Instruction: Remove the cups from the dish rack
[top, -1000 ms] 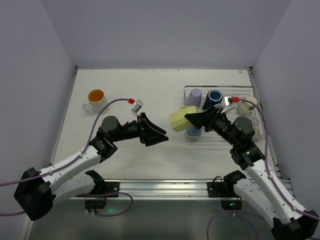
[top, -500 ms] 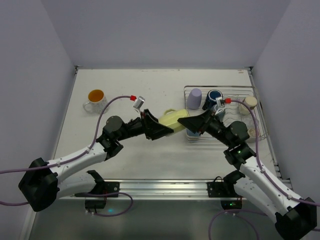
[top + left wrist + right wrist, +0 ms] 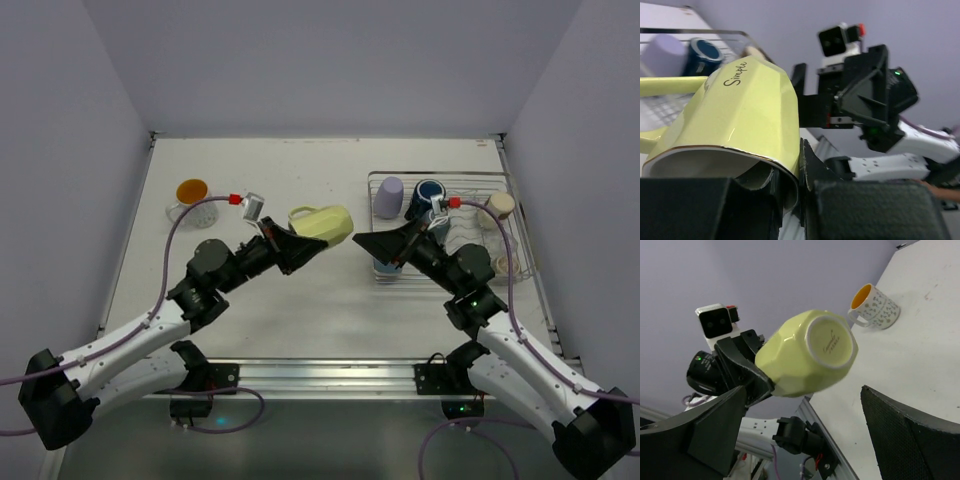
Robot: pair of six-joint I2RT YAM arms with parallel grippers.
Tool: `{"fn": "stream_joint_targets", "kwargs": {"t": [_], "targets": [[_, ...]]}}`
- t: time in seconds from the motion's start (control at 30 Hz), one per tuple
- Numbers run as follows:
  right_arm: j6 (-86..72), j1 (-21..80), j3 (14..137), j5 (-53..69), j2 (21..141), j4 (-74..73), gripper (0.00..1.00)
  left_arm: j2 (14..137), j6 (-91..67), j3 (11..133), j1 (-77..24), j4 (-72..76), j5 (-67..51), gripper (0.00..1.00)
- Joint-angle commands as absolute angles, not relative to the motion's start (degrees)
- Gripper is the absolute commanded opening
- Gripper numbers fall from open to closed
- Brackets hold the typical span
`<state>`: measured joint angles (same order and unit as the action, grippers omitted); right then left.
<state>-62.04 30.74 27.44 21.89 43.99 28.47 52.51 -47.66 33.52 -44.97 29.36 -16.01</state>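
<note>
A pale yellow-green cup (image 3: 322, 224) hangs on its side above the table's middle. My left gripper (image 3: 300, 240) is shut on its rim, one finger inside and one outside (image 3: 810, 165). The cup (image 3: 735, 120) fills the left wrist view, and its base (image 3: 830, 340) faces the right wrist camera. My right gripper (image 3: 372, 244) stands open just right of the cup, apart from it, fingers (image 3: 900, 430) wide. The dish rack (image 3: 440, 176) at the right holds a lavender cup (image 3: 389, 197), a navy cup (image 3: 429, 197), a cream cup (image 3: 499, 206) and a light blue cup (image 3: 388, 265).
A white mug with an orange inside (image 3: 190, 200) (image 3: 872, 307) stands on the table at the far left. The two arms face each other over the table's middle. Walls close in the table on three sides.
The yellow-green cup passed from my right gripper to my left. The left jaws shut on its rim and carried it left; the right jaws opened and let go.
</note>
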Motion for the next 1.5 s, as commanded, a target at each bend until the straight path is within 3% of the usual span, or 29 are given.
{"fn": "stream_joint_targets", "kwargs": {"t": [0.0,0.17,0.3,0.4,0.7,1.17,1.2,1.33,1.43,1.47], "targets": [[-57.31,31.02,26.81,15.75,42.19,24.45,0.99,47.03,-37.54,39.45,-44.30,17.71,-0.01,0.00],[-52.57,31.03,28.38,13.63,41.40,18.82,0.99,51.22,-28.93,52.94,-42.28,-3.20,14.72,0.00],[-45.89,31.03,33.56,9.68,42.01,4.09,0.99,66.83,-21.46,66.31,-35.70,-23.42,13.89,0.00],[-41.93,31.03,36.65,7.56,42.10,-2.17,0.99,75.28,-17.15,72.32,-28.68,-28.19,12.92,0.00],[-35.42,31.03,40.08,5.45,41.84,-12.29,0.99,99.29,-11.08,89.99,-21.37,-39.27,7.03,0.00],[-32.70,31.03,39.81,2.38,41.48,-15.73,0.99,114.17,-8.70,97.12,-17.40,-44.38,11.60,0.00],[-32.52,31.03,39.99,1.94,41.57,-16.25,0.99,114.78,-8.70,97.21,-17.05,-44.38,11.60,0.02],[-31.56,31.03,41.48,0.26,42.19,-18.45,0.99,115.14,-9.23,97.82,-16.88,-44.65,11.34,0.27],[-30.41,30.94,43.06,-2.63,42.89,-20.12,0.99,113.91,-9.67,98.09,-16.88,-44.74,11.78,0.48],[-29.98,30.94,44.02,-3.77,43.06,-20.65,0.99,112.43,-9.93,98.17,-16.88,-44.74,11.52,0.61]]}}
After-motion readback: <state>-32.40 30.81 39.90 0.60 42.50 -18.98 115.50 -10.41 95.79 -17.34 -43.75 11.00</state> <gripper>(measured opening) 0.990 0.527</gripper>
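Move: The left gripper holds the yellow cup by its rim; the bare table spot for it is about 24 cm ahead, 21 cm left and 27 cm below. The patterned mug stands some 12 cm left of that spot. From the right hand, the light blue cup is about 8 cm ahead, 12 cm right and 25 cm down; the purple cup stands roughly 15 cm beyond that cup, the teal mug 14 cm right of it and 9 cm farther out. Swing the left gripper forward and left, then mostly down, about 25 cm out and 23 cm lower, rolling some 90 degrees so its fingers slant down and the yellow cup turns mouth-up beside the patterned mug; then open the fingers around its rim. Meanwhile lower the open right gripper about 10 cm and ease it right, towards the light blue cup. ##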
